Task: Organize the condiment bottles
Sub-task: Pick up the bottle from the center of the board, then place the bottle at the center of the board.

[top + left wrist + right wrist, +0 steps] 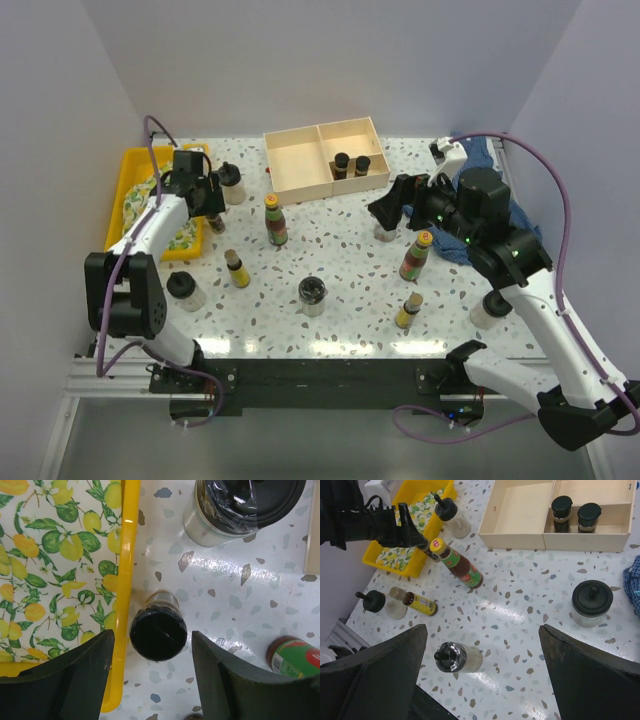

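My left gripper point(153, 652) is open and straddles a tiny dark-capped bottle point(158, 632) standing right beside the yellow tray's rim point(125, 580). Bare table shows on the right side of the cap. The top view shows this gripper point(213, 205) low at the tray's right side. My right gripper point(385, 212) hangs open over the table's right half, nothing between its fingers point(395, 675). Below it stand a black-lidded jar point(457, 657) and another jar point(591, 602). Other condiment bottles stand scattered: a red one point(275, 220), an orange-capped one point(416, 255), and small yellow ones point(237, 268) point(408, 311).
A pale wooden divided box point(300, 160) at the back holds two dark-capped bottles point(352, 165) in its right compartment. The yellow tray point(135, 170) with lemon-print lining sits at the left. A blue cloth point(490, 160) lies at the back right. More jars point(185, 290) point(488, 308) stand near the front.
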Tool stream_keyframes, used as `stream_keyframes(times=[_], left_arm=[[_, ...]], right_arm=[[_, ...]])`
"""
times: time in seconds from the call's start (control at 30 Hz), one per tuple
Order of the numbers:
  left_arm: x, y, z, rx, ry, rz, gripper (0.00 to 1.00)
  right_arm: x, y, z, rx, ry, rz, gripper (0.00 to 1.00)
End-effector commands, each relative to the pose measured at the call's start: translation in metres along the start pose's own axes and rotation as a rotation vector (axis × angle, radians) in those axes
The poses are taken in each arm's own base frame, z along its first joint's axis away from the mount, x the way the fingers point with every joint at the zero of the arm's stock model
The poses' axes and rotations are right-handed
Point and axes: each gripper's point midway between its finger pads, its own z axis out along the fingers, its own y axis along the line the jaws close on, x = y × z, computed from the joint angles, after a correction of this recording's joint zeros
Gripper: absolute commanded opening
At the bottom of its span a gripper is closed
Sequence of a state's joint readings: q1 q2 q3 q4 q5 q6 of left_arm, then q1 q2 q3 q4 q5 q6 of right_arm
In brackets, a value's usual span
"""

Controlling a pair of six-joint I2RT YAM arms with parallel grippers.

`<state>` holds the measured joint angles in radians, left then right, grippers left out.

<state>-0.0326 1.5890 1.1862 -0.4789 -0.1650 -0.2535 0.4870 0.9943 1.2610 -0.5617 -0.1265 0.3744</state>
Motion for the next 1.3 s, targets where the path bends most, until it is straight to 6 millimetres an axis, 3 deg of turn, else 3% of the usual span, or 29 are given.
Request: stream_keyframes(times=[0.0, 0.3, 0.5, 0.53, 0.67, 0.7, 0.73, 0.9, 0.97, 1.0, 1.03, 1.1, 1.13, 1.27], left_arm=[[-0.017, -0.005, 0.01, 0.019, -0.022, 0.017, 0.67], [-0.012, 0.001, 0.021, -0.015, -0.016, 0.049, 0.57], [-0.016, 0.0, 0.013, -0.008, -0.019, 0.057, 0.29], [-0.024, -0.001, 0.006, -0.004, -0.041, 0.055, 0.21], [-0.047, -0.006, -0.019, 0.011, -0.1, 0.047, 0.05], [-0.049, -0.01, -0.026, 0.017, -0.101, 0.056, 0.0], [-0.061, -0.014, -0.037, 0.028, -0.135, 0.055, 0.0], [-0.078, -0.047, -0.078, 0.105, -0.157, 0.099, 0.0], [-0.096, -0.059, -0.098, 0.119, -0.211, 0.106, 0.0], [-0.094, -0.074, -0.108, 0.138, -0.214, 0.136, 0.0], [-0.107, -0.082, -0.122, 0.15, -0.251, 0.139, 0.0], [-0.109, -0.099, -0.132, 0.174, -0.255, 0.16, 0.0], [-0.12, -0.107, -0.144, 0.205, -0.287, 0.159, 0.0], [-0.13, -0.145, -0.165, 0.339, -0.334, 0.164, 0.0]], right_arm=[[-0.006, 0.004, -0.007, -0.018, -0.025, -0.023, 0.99], [-0.005, 0.004, -0.005, -0.022, -0.022, -0.014, 0.99], [-0.003, 0.006, -0.006, -0.031, -0.015, -0.01, 0.99], [-0.003, 0.006, -0.007, -0.03, -0.013, -0.011, 0.98], [-0.003, 0.008, -0.009, -0.04, -0.017, -0.001, 0.99], [-0.004, 0.008, -0.01, -0.041, -0.02, 0.0, 0.99], [-0.004, 0.01, -0.011, -0.051, -0.023, 0.002, 0.99], [-0.005, 0.013, -0.014, -0.062, -0.026, 0.01, 0.99], [-0.006, 0.012, -0.015, -0.054, -0.03, 0.01, 0.99], [-0.005, 0.011, -0.015, -0.049, -0.03, 0.011, 0.99], [-0.005, 0.011, -0.016, -0.048, -0.032, 0.01, 0.99], [-0.005, 0.011, -0.018, -0.048, -0.037, 0.009, 0.99], [-0.006, 0.01, -0.018, -0.045, -0.04, 0.013, 0.99], [-0.008, 0.004, -0.02, -0.008, -0.056, 0.012, 0.99]])
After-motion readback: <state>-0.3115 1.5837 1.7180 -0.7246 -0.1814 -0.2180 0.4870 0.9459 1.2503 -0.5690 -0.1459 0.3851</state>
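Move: The small black-capped bottle stands upright between the left hand's open fingers, its middle about 1 cm ahead and some 5 cm below. A black-lidded jar is roughly 9 cm ahead and 5 cm right of that hand, and the green-labelled sauce bottle about 15 cm right and 2 cm back. The yellow tray's middle lies some 15 cm left and 6 cm ahead. From the right hand the black-capped bottle is around 40 cm left, 14 cm ahead and 28 cm lower. Down a last 2 cm or so, the left hand settles around the small bottle, and its fingers close to pinch it at the black cap. After a short hold it lifts the bottle about 20 cm, swinging right towards the wooden box as it climbs, while the wrist tips up some 20 degrees and turns clockwise. ##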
